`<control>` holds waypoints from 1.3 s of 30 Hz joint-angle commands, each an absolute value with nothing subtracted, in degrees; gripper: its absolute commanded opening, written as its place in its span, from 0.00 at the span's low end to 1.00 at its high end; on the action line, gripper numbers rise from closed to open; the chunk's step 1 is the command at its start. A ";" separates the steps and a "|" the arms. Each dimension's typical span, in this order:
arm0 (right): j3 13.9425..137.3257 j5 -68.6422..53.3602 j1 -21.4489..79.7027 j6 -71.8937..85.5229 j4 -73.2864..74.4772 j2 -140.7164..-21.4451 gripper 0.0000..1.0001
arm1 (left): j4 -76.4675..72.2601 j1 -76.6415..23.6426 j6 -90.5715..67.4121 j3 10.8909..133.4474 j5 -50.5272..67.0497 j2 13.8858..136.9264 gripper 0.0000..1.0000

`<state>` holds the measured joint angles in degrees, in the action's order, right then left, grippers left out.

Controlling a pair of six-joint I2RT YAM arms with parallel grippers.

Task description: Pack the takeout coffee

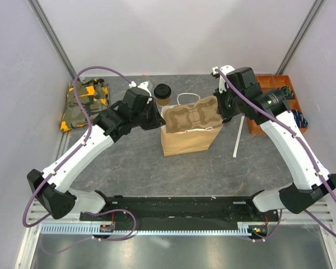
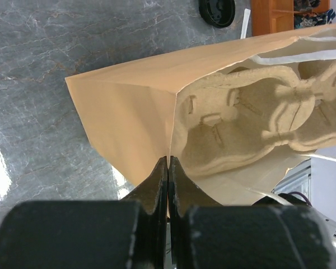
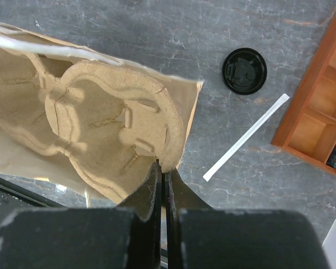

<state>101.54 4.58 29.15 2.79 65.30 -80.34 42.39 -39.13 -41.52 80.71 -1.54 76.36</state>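
The takeout coffee [image 1: 163, 94], a tan paper cup with a black lid on it, stands on the table behind the brown paper bag [image 1: 187, 140], untouched. A tan pulp two-cup carrier [image 1: 190, 116] lies across the bag's open mouth, partly inside. My left gripper [image 1: 157, 120] is shut on the bag's left rim [image 2: 169, 134] at the fold. My right gripper [image 1: 221, 110] is shut on the carrier's right rim [image 3: 173, 147]. Both carrier cup wells [image 2: 241, 129] are empty.
A second black lid [image 3: 244, 70] lies flat on the table right of the bag, beside a white wrapped straw [image 3: 246, 137]; the lid also shows in the left wrist view [image 2: 217, 11]. An orange compartment tray [image 1: 280, 101] stands at the far right. A camouflage-patterned bundle [image 1: 85, 101] lies far left.
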 commanded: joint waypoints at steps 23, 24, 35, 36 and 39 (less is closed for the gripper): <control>102.84 14.68 35.60 6.68 63.38 -84.64 0.00 | 37.71 -39.55 -48.34 80.25 -1.05 77.87 0.02; 102.92 14.42 35.51 6.51 62.67 -84.99 0.00 | 37.71 -39.46 -48.17 80.24 -1.14 78.05 0.02; 97.03 11.69 36.12 6.95 58.37 -85.43 0.00 | 36.83 -39.46 -47.81 80.25 -0.79 78.49 0.02; 96.68 11.08 36.21 6.60 57.23 -85.52 0.00 | 36.57 -39.46 -47.73 80.16 -0.62 78.49 0.02; 96.15 10.81 36.21 6.33 56.95 -86.48 0.00 | 36.48 -39.46 -47.55 79.89 -0.62 78.57 0.02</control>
<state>96.62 12.29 35.73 6.17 60.51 -86.15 40.07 -39.13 -46.09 80.23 -1.37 78.37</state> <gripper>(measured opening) 0.020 0.032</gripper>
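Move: The takeout bag that the right hand is bringing the pinched cup tray into has its middle some 11 cm to that hand's left, level with it and about 16 cm below. From the right hand the black lid lies about 13 cm ahead, 7 cm right, and the straw 4 cm ahead, 12 cm right, both roughly 29 cm down. From the left hand, already pinching the bag's left rim, the bag's middle is about 11 cm right, 2 cm ahead, 13 cm below; the coffee cup stands some 21 cm ahead, straight on, 20 cm below. With the cup tray still pinched by its right end, the right hand eases down and to its left, nearly stops its descent, then sinks faster at the end, some 5 cm lower and 3 cm farther left in all, taking its fingertips inside the bag's mouth by the right wall. The left hand keeps its pinch on the left rim to hold the bag open and upright, giving way only about a centimetre to the right, and both grippers stay shut. ##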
